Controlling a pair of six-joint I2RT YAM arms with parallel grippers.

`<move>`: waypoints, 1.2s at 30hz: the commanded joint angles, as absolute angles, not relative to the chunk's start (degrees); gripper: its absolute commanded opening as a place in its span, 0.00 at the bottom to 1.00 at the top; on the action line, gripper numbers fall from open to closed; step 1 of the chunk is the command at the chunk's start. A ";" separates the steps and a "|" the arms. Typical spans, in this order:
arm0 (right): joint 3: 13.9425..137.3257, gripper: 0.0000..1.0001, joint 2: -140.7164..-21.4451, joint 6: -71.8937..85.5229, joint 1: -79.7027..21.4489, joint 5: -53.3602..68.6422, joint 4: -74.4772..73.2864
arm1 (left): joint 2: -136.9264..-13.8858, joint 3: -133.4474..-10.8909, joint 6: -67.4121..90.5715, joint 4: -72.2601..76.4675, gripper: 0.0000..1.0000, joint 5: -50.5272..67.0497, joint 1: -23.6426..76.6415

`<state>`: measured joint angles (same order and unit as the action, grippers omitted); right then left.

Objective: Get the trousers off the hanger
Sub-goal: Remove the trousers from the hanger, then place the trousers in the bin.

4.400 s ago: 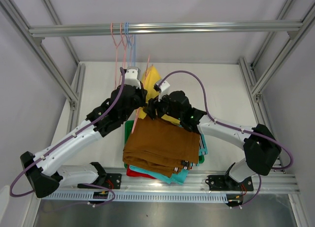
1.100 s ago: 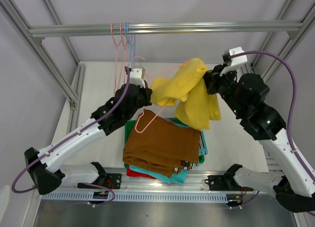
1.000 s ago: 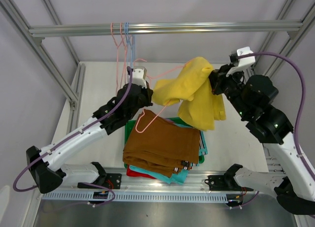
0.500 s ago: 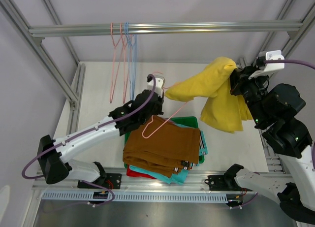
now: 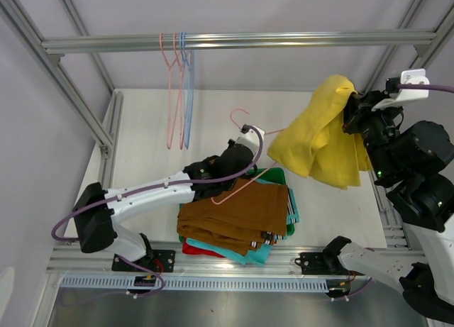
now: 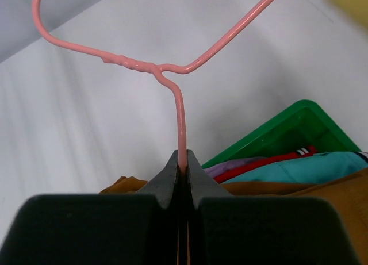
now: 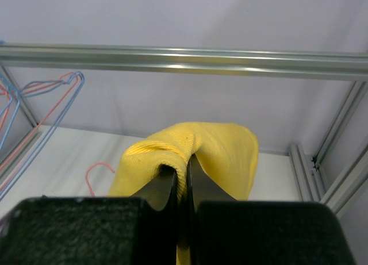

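Observation:
My right gripper (image 5: 349,107) is shut on a fold of the yellow trousers (image 5: 319,139), which hang high at the right; the pinched fold (image 7: 213,150) shows between the closed jaws of that gripper (image 7: 181,164). The left gripper (image 5: 247,144) is shut on the wire of a pink hanger (image 5: 241,185) just below its twisted neck (image 6: 138,64); this gripper (image 6: 182,161) shows in close-up too. The hanger's far end reaches the cloth's edge. Brown trousers (image 5: 234,213) top a stack with teal (image 5: 248,255), red (image 5: 195,250) and lilac (image 6: 241,164) pairs.
The stack lies in a green tray (image 5: 280,174) near the table's front edge. Pink and blue empty hangers (image 5: 177,86) dangle from the metal rail (image 5: 284,40) at the back left. Frame posts stand along both sides.
The right gripper has carried the yellow trousers further right and up. The left gripper has moved right and down with the hanger, and the cloth has slid toward the hanger's end.

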<state>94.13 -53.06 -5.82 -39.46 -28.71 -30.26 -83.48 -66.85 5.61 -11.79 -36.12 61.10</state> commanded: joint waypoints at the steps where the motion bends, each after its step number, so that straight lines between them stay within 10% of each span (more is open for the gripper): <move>1: 99.14 0.00 -51.94 -6.59 -39.11 -29.45 -20.66 | -85.16 -67.94 -1.48 -7.04 0.01 -41.57 63.98; 36: 57.93 0.00 -38.48 9.66 -39.72 -0.71 -12.31 | -73.30 -73.56 5.45 -17.14 0.01 -40.43 48.34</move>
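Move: The stack of brown trousers on the tray lies about 20 cm to the left of my right hand, some 9 cm back and 50 cm below. My right hand grips the yellow trousers, whose middle hangs about 5 cm to its left and 8 cm below. From my left hand, which holds the pink hanger, the hanging hangers are some 18 cm left, 10 cm ahead and 15 cm up; the brown stack is about 6 cm left, 14 cm back and 19 cm down. I keep the yellow trousers pinched in my right hand, ease back about 5 cm while sinking, then carry on down and swing left towards the brown stack, some 18 cm lower overall, tipping the fingers down and turning them counter-clockwise. My left hand keeps the hanger's neck, dips slightly, then draws it left, up and forward, away from the trousers and towards the hanging hangers, turning nearly 20 degrees counter-clockwise. ##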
